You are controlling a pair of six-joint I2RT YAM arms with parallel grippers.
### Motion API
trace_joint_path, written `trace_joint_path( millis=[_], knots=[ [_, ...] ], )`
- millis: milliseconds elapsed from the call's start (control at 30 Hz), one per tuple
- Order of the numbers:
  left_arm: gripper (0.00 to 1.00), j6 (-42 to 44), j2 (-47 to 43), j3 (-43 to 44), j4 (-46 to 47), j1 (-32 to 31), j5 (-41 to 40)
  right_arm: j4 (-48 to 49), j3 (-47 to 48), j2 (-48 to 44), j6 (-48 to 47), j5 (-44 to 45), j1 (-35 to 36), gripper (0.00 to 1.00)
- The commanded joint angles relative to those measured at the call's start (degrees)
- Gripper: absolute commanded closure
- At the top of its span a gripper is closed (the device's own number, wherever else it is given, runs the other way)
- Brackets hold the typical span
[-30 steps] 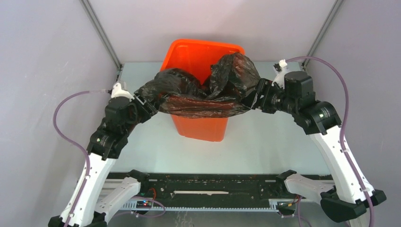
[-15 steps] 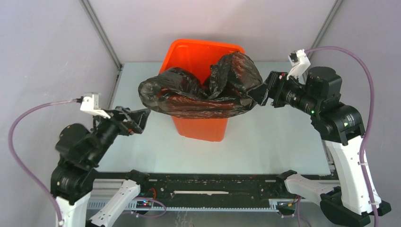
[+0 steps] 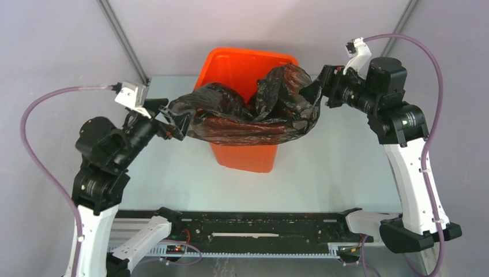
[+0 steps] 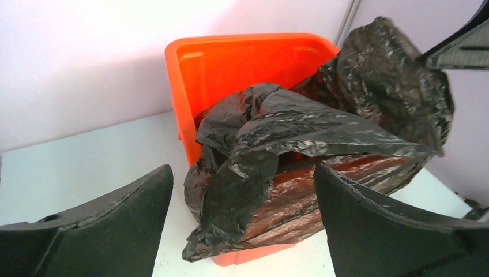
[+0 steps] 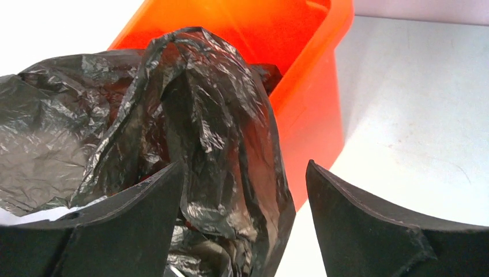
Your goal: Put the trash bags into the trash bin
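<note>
The trash bin (image 3: pixel 245 157), a bright orange tub, stands at the back middle of the table. The trash bag (image 3: pixel 248 112), black and crinkled, lies draped across its rim, both ends hanging outside the walls. My left gripper (image 3: pixel 173 120) is open at the bag's left end. In the left wrist view the bag (image 4: pixel 300 150) and bin (image 4: pixel 230 63) lie ahead of the open left gripper (image 4: pixel 242 170). My right gripper (image 3: pixel 320 86) is open at the bag's upper right. In the right wrist view a fold of the bag (image 5: pixel 190 115) hangs between the spread jaws of the right gripper (image 5: pixel 245 163), beside the bin (image 5: pixel 300 69).
The grey table (image 3: pixel 340 156) is enclosed by pale walls, with metal frame posts (image 3: pixel 124 40) at the back corners. A black rail (image 3: pixel 259 222) runs along the near edge between the arm bases. Purple cables (image 3: pixel 34 150) loop from both arms.
Both grippers opened and let go of the bag, which stays draped over the bin. The left arm pulled back, then returned to the bag's left end. The right gripper moved up and back.
</note>
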Motion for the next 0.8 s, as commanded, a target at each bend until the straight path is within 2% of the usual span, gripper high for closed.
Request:
trace_joint_path(
  millis=[0,200,333,400,467,667,767],
  knots=[
    [0.06,0.8,1.1,-1.3,6.4,-0.2,0.0,8.0,-0.9,1.0,-0.8,-7.8,-1.1,0.14],
    [0.27,-5.8,5.8,0.1,10.2,-0.1,0.8,13.1,-1.9,3.7,2.0,-11.1,-1.8,0.15],
    [0.58,-8.6,7.8,1.0,11.3,0.4,-4.7,17.7,-2.1,6.0,5.9,-13.3,-3.4,0.16],
    [0.65,-11.2,9.6,3.0,10.5,1.1,-7.7,19.8,-2.1,7.4,8.9,-13.0,-4.3,0.20],
    [0.70,-13.3,11.7,4.5,10.2,1.6,-7.5,21.9,-2.2,8.8,13.2,-12.8,-5.3,0.28],
    [0.82,-17.8,17.0,7.8,10.2,2.7,-8.5,31.0,-2.5,13.6,22.8,-18.9,-7.1,0.64],
    [0.88,-21.9,18.8,8.5,10.1,5.4,-9.7,33.8,-2.5,15.0,28.0,-18.2,-8.1,0.82]
  ],
)
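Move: The left end of the trash bag's rim lies about 5 cm ahead of the open left hand, 3 cm to its right and 4 cm below; the trash bin's mouth is some 13 cm ahead, 18 cm right and 10 cm down. From the open right hand, the bag's right-hand flap is roughly 5 cm ahead, 5 cm left and 3 cm lower, with the bin's mouth 5 cm ahead, 17 cm left and 10 cm down. Both hands reach forward almost level, about 10 cm each, the left nearly straight while its fingers close steadily on the left end of the bag's rim, the right working some 3 cm leftwards towards the bin and shutting only late on the right flap. As they go the right hand rolls some 20 degrees, its left side rising, and the left rolls the other way with its fingers tipping slightly down, so that each ends up pinching the thin black film between its fingertips. ##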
